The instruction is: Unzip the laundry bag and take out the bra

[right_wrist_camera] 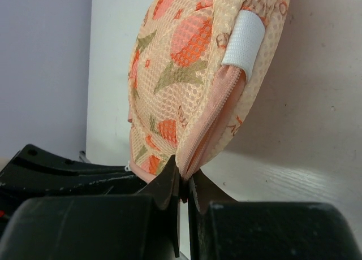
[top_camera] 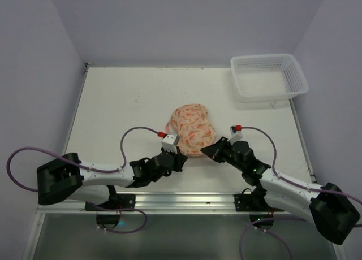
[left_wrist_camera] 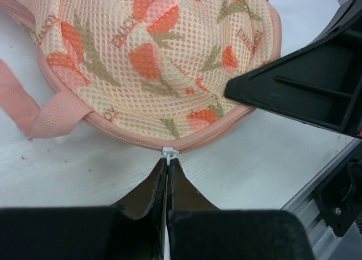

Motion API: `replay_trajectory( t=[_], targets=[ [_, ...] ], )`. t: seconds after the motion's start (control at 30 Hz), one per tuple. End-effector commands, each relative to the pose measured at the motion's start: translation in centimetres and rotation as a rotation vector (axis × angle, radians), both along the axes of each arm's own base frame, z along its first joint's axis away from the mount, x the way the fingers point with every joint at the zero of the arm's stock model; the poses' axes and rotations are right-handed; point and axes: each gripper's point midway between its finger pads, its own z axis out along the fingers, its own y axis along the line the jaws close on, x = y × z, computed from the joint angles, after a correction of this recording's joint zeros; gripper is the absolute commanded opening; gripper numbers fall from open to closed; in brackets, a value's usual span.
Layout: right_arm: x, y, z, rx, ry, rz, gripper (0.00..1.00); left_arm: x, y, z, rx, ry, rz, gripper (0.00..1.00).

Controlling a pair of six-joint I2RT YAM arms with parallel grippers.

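Note:
The laundry bag (top_camera: 192, 130) is a cream-peach mesh dome with orange print and pink zip trim, lying mid-table. My left gripper (top_camera: 183, 157) is at its near edge. In the left wrist view the left gripper (left_wrist_camera: 168, 161) is shut on the small white zip pull (left_wrist_camera: 169, 152) at the bag's (left_wrist_camera: 158, 56) pink rim. My right gripper (top_camera: 205, 151) is at the bag's near right edge. In the right wrist view the right gripper (right_wrist_camera: 184, 180) is shut on the pink zip seam of the bag (right_wrist_camera: 186, 73). The bra is hidden.
A white plastic lattice basket (top_camera: 268, 76) stands at the far right corner. A pink strap (left_wrist_camera: 34, 107) trails from the bag's left side. The table's metal front rail (top_camera: 186, 200) runs on the near side of both grippers.

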Motion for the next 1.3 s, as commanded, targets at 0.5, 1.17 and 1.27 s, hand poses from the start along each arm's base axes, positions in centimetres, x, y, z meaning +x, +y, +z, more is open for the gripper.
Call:
replay_trajectory(
  t=[0.5,1.17,1.27],
  targets=[
    [1.5,-5.1,2.2,-0.059,-0.089,-0.093,0.0,1.3,3.1,-1.4,0.111,-0.004,0.055,0.0],
    [-0.3,-1.3,2.1,0.114,0.054,-0.046,0.72,1.5,-0.8,-0.2,-0.003,0.0,0.003,0.0],
    [-1.1,0.2,2.2,0.139,0.086,-0.015,0.74,1.6,-1.1,0.3,-0.016,-0.009,0.014,0.0]
  ],
)
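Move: The zipper pull is already pinched in my left fingertips. The strap's sewn end lies about 5 cm ahead of my left hand and 3 cm left, slightly lower; the bag's middle is roughly 11 cm ahead and 3 cm right, 4 cm below. My right fingers already hold the bag's zippered rim, the pull some 7 cm left of them and 2 cm back; the white tab is about 6 cm ahead and 1 cm right, slightly below. With my left hand keeping its pinch on the zipper pull, I draw the rim away from it with my right, about 3.5 cm right and 2 cm up. I then lower the right hand and open its fingers wide to release the rim, and swing back left about 3 cm, rising slightly. Meanwhile my left hand sinks some 3 cm, still gripping the pull. ##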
